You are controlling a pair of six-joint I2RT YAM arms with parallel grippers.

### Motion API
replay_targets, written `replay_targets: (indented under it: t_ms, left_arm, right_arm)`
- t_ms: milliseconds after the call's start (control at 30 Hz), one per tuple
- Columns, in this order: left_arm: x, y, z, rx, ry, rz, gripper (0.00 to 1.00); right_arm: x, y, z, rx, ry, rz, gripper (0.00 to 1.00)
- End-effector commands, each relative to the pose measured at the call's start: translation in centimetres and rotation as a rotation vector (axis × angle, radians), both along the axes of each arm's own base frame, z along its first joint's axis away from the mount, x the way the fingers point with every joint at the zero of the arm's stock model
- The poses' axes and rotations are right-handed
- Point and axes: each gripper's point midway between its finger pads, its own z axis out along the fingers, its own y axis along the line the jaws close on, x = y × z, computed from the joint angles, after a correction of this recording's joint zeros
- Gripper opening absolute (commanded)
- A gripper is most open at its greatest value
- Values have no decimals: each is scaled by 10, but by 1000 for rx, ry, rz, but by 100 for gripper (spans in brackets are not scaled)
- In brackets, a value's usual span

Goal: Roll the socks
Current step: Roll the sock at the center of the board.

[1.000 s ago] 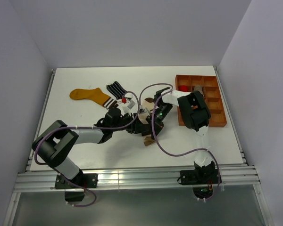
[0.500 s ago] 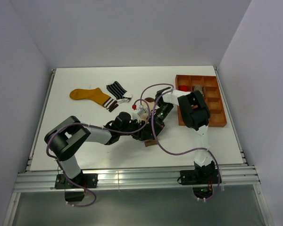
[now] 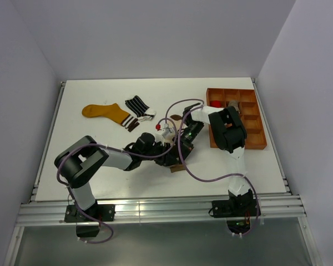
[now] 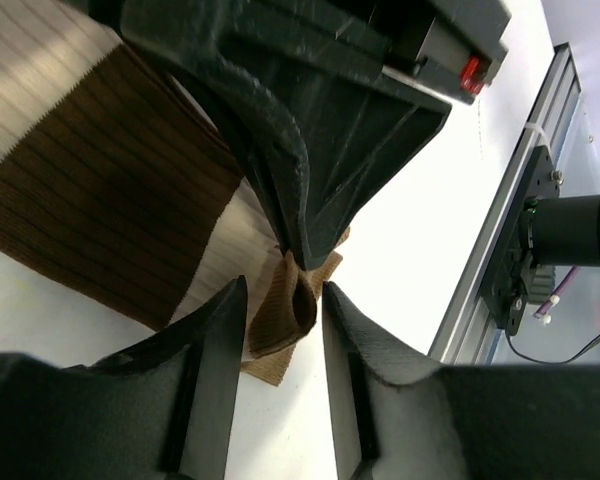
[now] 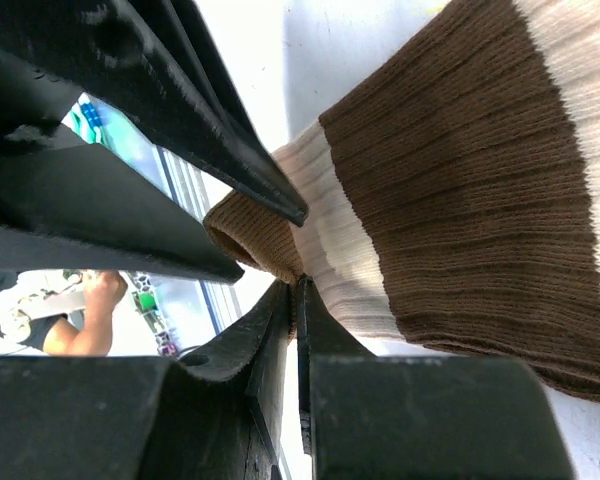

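Observation:
A cream sock with brown bands [image 5: 460, 180] lies at mid-table, mostly under the two arms in the top view, where its brown cuff [image 3: 178, 168] pokes out. My right gripper [image 5: 298, 285] is shut on the sock's edge beside the cuff and holds it lifted. My left gripper [image 4: 285, 290] meets it from the other side. Its jaws stand apart with the folded brown cuff [image 4: 285, 315] between them. A mustard-yellow sock [image 3: 104, 112] and black socks with white stripes [image 3: 137, 105] lie flat at the back left.
An orange-brown compartment tray [image 3: 256, 145] stands at the right, with a red item [image 3: 216, 103] in a back cell. The right arm's elbow hangs over the tray's left side. A purple cable [image 3: 180, 108] loops above the grippers. A metal rail [image 3: 155, 210] runs along the near edge.
The left arm has reached rightward to the right gripper, and its jaws have narrowed around the sock's cuff. The right gripper has kept its pinch and barely moved.

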Motion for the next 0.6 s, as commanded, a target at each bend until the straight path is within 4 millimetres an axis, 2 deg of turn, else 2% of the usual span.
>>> replay_targets:
  t_ms: [0,67,100,167,200,300,433,567]
  left_arm:
    - [1,-4,0,11,-32,-18,39]
    - [1,-4,-2,15,-24,-15,35]
    - [0,-3,-4,21,-15,-9,28]
    - [0,-2,-8,27,-2,1,21]
    - [-1,-1,-10,29,12,8,12]
    - [-4,2,-14,23,41,22,0]
    - [-8,6,-19,12,94,40,0]
    - [-7,11,-24,4,168,73,0]
  right_arm:
    - [14,4,4,7,-38,-23,11]
    - [18,4,3,7,-58,-26,11]
    - [17,4,2,-1,-58,-34,11]
    - [21,4,4,4,-98,-37,13]
    - [19,4,3,-4,-96,-47,15]
    - [22,4,9,12,-158,-63,21]
    - [31,0,21,39,-233,-116,32]
    - [50,-11,34,65,-310,-206,35]
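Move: The sock's rolled near end stands between the open left fingers, roughly 1 cm to the left hand's right and 2 cm below it. The right fingers still hold that end, practically at their own hand point. The sock's dark brown band runs about 6 cm ahead of the left hand and 3 cm to its right. The black striped sock lies some 26 cm ahead of the left hand and 13 cm to its left. Ease the left gripper down about 2 cm over the rolled end of the sock while closing its fingers from half open until they pinch the fold. As they shut, open the right fingers partway to let the fold go, then draw the right hand forward and up, some 3 cm in all, away from the fold, tilting about 15 degrees. ##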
